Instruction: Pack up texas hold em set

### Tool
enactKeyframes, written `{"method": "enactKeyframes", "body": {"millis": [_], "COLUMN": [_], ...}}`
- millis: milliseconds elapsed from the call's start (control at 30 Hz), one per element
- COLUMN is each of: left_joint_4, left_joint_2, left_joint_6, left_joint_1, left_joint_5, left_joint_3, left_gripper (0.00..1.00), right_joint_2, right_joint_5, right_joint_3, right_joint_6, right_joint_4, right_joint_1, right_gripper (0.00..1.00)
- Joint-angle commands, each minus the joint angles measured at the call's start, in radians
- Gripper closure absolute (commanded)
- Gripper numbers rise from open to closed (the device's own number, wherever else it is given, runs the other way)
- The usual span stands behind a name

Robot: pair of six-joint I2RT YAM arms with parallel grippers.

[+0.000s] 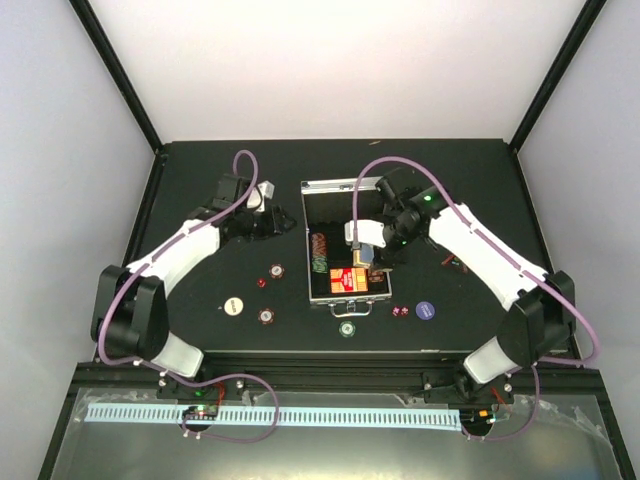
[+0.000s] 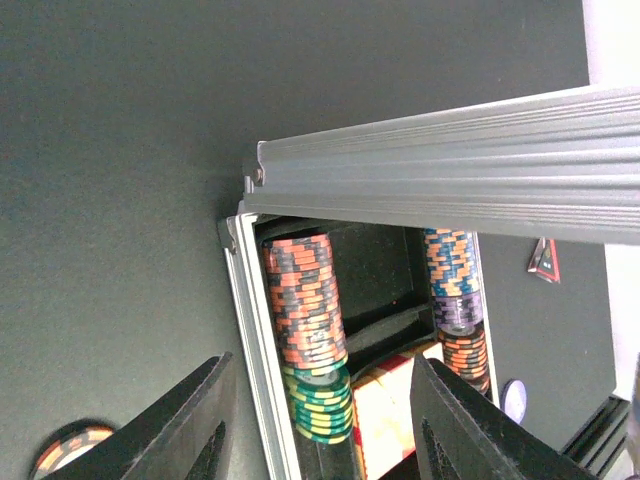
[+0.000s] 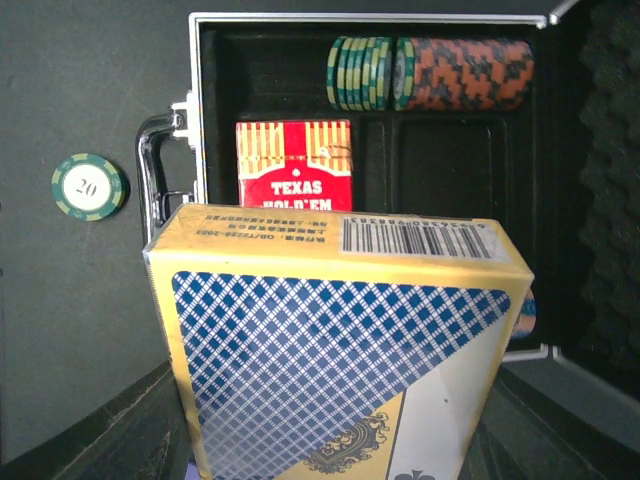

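The silver briefcase (image 1: 322, 186) lies open mid-table, its lid (image 2: 450, 150) raised. Inside are rows of chips (image 3: 430, 73) and a red card deck (image 3: 293, 165). My right gripper (image 3: 335, 445) is shut on a blue-and-yellow card deck (image 3: 340, 340), held just above the case's near compartments. My left gripper (image 2: 320, 430) hovers open beside the case's left wall (image 2: 250, 340), holding nothing. Loose chips lie on the table: maroon (image 1: 276, 269), cream (image 1: 233, 305), maroon (image 1: 266, 315), green (image 1: 346, 327), purple (image 1: 425, 310). Small red dice (image 1: 402, 311) sit beside the purple chip.
The case handle (image 3: 160, 170) points at the near edge, with the green "20" chip (image 3: 90, 186) just beyond it. A small red-and-black item (image 1: 455, 262) lies right of the case under my right arm. Black frame posts rise at the table's back corners.
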State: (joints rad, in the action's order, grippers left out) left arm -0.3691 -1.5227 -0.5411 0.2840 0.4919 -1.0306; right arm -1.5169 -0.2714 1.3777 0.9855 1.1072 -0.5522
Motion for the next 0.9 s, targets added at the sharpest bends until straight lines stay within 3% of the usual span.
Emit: {"method": "enactKeyframes", "body": {"millis": [0,500,867], "left_joint_4": [-0.021,-0.105,-0.111], "left_joint_2": [0.075,0.265,0.284], "left_joint_6": [-0.006,0.025,0.017], "left_joint_1": [-0.016,-0.089,-0.098], "left_joint_5": [-0.025,-0.091,-0.098], "left_joint_3": [0.024,0.094,0.112], "left_gripper": [0.5,0.49,0.49], "right_joint_2": [-0.079,-0.414,-0.514], "right_joint_5": [0.044,0.125,0.204], "right_joint_3": [0.058,0.287,0.29], "right_joint_6": [0.089,0.111,0.173], "right_joint_4": [-0.05,-0.129,-0.198], "right_joint_1": [-0.045,-0.08,-0.08], "right_gripper": [0.36,0.35,0.34]}}
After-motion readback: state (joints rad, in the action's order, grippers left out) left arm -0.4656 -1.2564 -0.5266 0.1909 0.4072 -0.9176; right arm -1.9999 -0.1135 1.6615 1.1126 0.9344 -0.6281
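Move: From the right hand, which holds the blue card deck, the empty upper compartment of the case lies about 8 cm ahead, 7 cm to the left and some 13 cm below. The red Texas Hold'em deck is 7 cm left and 1 cm back, the orange-and-green chip row 6 cm ahead and 14 cm left, the purple chip row 4 cm ahead and 1 cm left. From the left hand that compartment lies roughly 15 cm right, 4 cm back and 11 cm below. Carrying the still-pinched blue deck, the right hand swings left and down, then reaches mostly forward while sinking, about 9 cm forward, 8 down and 7 left, towards the empty compartment past the red deck. Its wrist eases closer to plumb and turns slightly counter-clockwise; the grip stays. The empty left hand, half open, backs off from the case, some 5 cm left with a little rise and retreat. ##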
